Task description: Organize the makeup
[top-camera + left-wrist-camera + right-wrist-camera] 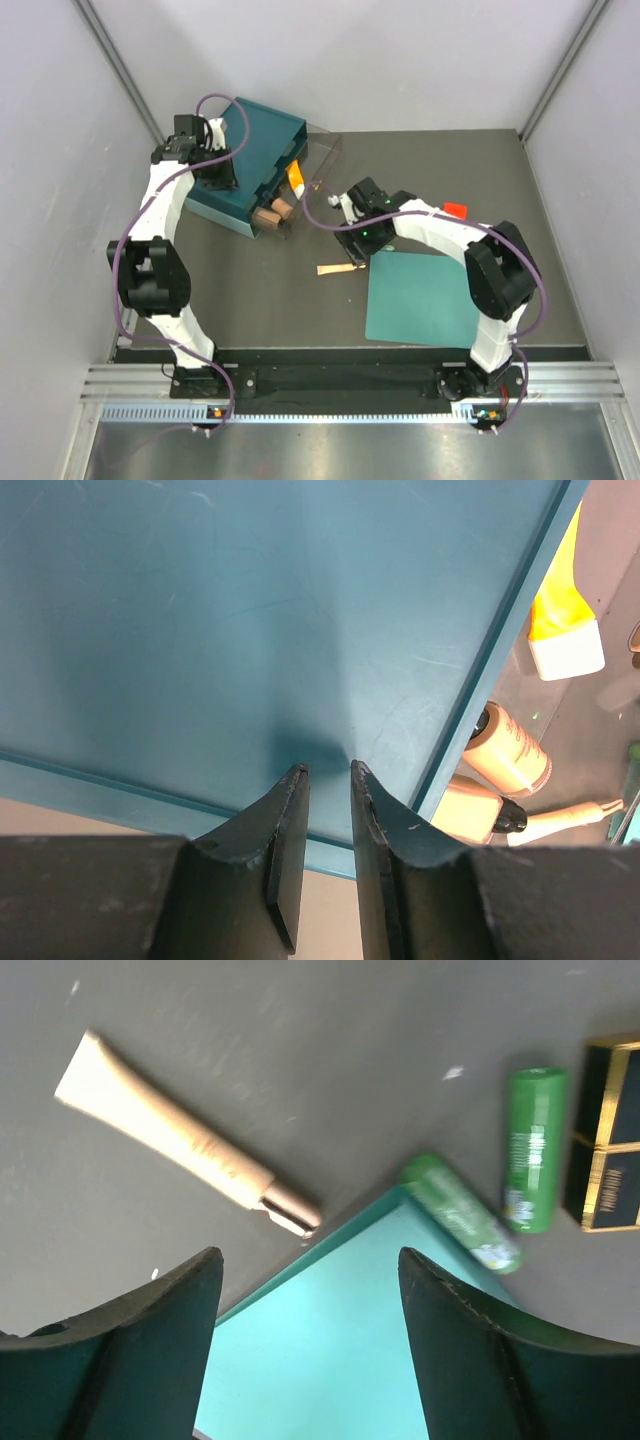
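My left gripper [218, 172] [328, 770] rests its tips on the lid of a teal organizer box [250, 145] [250, 610]; its jaws stand a narrow gap apart with nothing between them. In the box's clear drawer lie an orange tube [296, 177] [560, 610] and two tan bottles [272, 213] [505, 750]. My right gripper [352, 240] [310, 1260] hangs open above the corner of the teal mat [425, 295] [330, 1360]. A beige stick [337, 268] [185, 1135] lies left of that corner. One green tube [460, 1212] lies on the mat's edge, another [533, 1150] beside a dark gold-edged palette [612, 1130].
A small red cube [455, 210] sits on the table behind my right arm. A clear plastic drawer [325, 148] sticks out from the box's right side. White walls close in the table on both sides and at the back.
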`<control>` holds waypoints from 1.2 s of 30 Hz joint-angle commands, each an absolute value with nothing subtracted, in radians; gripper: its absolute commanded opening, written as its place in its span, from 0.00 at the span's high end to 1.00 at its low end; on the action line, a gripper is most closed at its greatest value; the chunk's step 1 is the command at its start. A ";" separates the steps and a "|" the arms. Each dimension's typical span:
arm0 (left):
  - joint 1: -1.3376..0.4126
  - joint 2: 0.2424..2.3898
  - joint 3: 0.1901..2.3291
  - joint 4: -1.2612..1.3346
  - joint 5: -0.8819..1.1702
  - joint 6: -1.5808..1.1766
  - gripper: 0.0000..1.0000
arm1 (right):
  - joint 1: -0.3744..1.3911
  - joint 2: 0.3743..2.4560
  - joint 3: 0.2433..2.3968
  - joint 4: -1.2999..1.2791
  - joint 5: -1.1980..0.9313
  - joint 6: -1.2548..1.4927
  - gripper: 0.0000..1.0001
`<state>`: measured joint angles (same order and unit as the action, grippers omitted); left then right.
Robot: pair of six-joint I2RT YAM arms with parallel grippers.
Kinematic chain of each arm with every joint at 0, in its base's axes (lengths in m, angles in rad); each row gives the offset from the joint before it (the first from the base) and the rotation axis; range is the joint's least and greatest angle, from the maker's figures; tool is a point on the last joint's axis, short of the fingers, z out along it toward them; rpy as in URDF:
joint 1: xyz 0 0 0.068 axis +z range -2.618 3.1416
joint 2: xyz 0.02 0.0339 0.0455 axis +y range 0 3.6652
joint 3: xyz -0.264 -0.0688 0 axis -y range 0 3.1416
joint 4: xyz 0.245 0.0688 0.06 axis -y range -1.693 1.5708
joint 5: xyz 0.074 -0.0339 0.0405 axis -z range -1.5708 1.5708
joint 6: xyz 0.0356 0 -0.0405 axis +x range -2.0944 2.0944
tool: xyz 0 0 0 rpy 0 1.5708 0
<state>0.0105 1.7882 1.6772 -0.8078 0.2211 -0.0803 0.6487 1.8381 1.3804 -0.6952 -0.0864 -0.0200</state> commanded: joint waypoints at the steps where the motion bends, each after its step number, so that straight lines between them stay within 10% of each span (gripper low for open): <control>1: 0.011 1.859 1.600 -0.943 0.204 -0.081 0.70 | 0.733 1.782 1.362 -0.647 -0.037 -0.103 0.29; 19: 0.011 1.848 1.586 -0.950 0.195 -0.066 0.71 | 0.824 2.020 1.479 -0.623 0.061 -0.086 0.38; 26: 0.011 1.853 1.597 -0.951 0.193 -0.066 0.70 | 0.824 2.036 1.493 -0.629 0.080 -0.072 1.00; 36: 0.011 1.856 1.595 -0.951 0.195 -0.071 0.70 | 0.819 1.870 1.495 -0.655 -0.105 -0.159 1.00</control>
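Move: The peach squeeze tube lies flat with its middle about 6 cm to the right hand's left, 1 cm nearer the base and 5 cm below, its cap towards the hand. The nearer green tube is about 4 cm ahead and 2 cm right of the hand, the farther one 6 cm ahead and 2 cm right, both about 5 cm down. From the left hand, the squeeze tube is some 25 cm right, 14 cm back and 17 cm below. The right hand sweeps left about 5 cm over the squeeze tube's cap end, first edging back some 3 cm while it turns about 10 degrees counter-clockwise, then sinks roughly 4 cm as it comes a little forward again, fingers still open. There the fingers close and pinch the tube at its narrow neck by the cap, keep their hold almost in place, and at the end just begin to rise and draw back, by less than 1 cm each. ##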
